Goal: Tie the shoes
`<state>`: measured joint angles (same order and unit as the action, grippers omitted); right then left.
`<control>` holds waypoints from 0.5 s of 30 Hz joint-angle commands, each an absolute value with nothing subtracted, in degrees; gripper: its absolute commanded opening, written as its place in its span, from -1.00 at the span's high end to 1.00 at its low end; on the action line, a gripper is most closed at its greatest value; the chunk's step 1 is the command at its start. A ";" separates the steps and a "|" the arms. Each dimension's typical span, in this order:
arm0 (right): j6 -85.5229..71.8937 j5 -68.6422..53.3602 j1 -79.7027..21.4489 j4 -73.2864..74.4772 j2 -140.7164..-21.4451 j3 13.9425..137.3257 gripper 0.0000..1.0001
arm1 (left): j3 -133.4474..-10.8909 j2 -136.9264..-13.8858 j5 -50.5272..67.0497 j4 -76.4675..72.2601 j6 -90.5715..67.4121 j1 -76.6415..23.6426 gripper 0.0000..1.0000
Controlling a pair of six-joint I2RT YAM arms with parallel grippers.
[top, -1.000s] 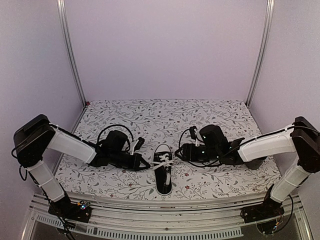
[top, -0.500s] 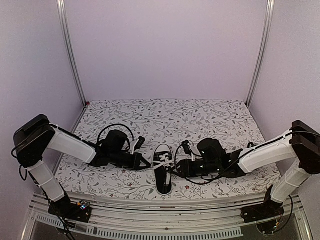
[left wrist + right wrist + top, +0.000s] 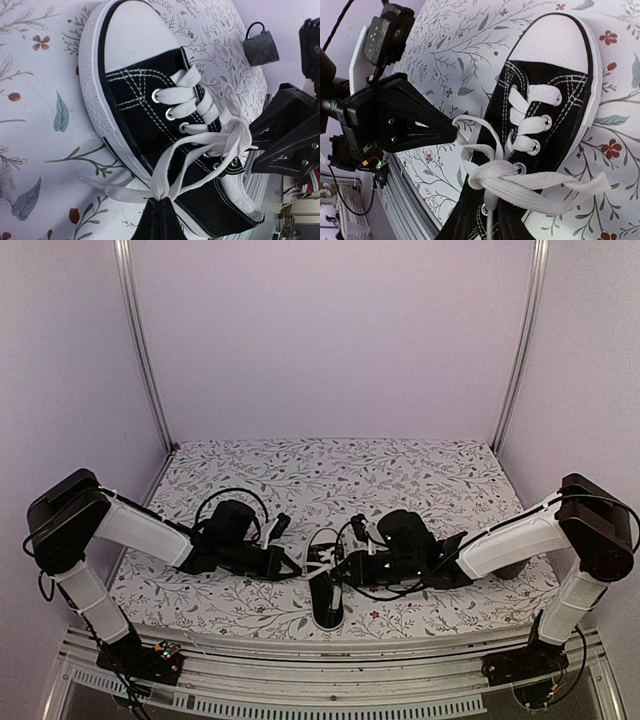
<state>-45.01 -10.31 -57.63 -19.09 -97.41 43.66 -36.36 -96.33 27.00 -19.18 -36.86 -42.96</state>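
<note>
The shoe (image 3: 326, 590) is a black low-top sneaker with white laces, lying toe toward the far edge between my two grippers. A half-made knot (image 3: 492, 172) sits over its upper eyelets. My left gripper (image 3: 161, 202) is shut on a folded loop of lace (image 3: 172, 165), pulled out to the shoe's left side. The same left gripper (image 3: 454, 132) shows in the right wrist view. My right gripper (image 3: 484, 205) hovers over the knot with its jaws narrowly open, and a thin lace strand (image 3: 490, 220) hangs between them. In the left wrist view, the right gripper (image 3: 251, 150) is just beyond the knot.
A dark grey mug (image 3: 260, 47) stands on the floral cloth (image 3: 300, 475) beyond the shoe. A loose lace end (image 3: 580, 187) trails over the shoe's right side onto the cloth. The table's metal front rail (image 3: 320, 680) runs close behind the heel.
My right gripper has moved left onto the shoe's knot and its jaws have narrowed. The left gripper holds the lace loop in the same place.
</note>
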 commanded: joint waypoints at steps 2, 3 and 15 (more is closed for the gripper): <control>-45.16 -9.38 -57.50 -19.32 -98.19 44.62 0.81 | -37.08 -95.18 27.35 -19.36 -36.00 -43.08 1.00; -45.30 -9.13 -57.52 -18.93 -98.03 44.49 0.89 | -37.10 -95.07 27.38 -19.39 -35.89 -43.13 1.00; -47.54 -7.49 -57.56 -15.72 -91.15 37.02 0.95 | -38.19 -94.66 27.35 -19.40 -34.62 -43.05 0.12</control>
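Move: Between the right hand's still part-open fingers lies the lace loop it is about to close on, with the knot about 2 cm to its left and 1 cm ahead, and the white toe cap some 9 cm ahead, 3 cm left and 4 cm lower. From the left hand, shut on its own loop and a lace tail, the knot lies about 7 cm right, 1 cm ahead and 3 cm higher; the toe cap is 9 cm ahead and 7 cm right. Closing fully on the loop beside the knot, the right fingers pinch it and then draw it away from the knot, about 2 cm to the right, sinking about 1 cm and edging slightly back. The left hand stays where it is beside the shoe and opens its shut fingers to nearly half, letting go of its loop and the tail lying with it. ##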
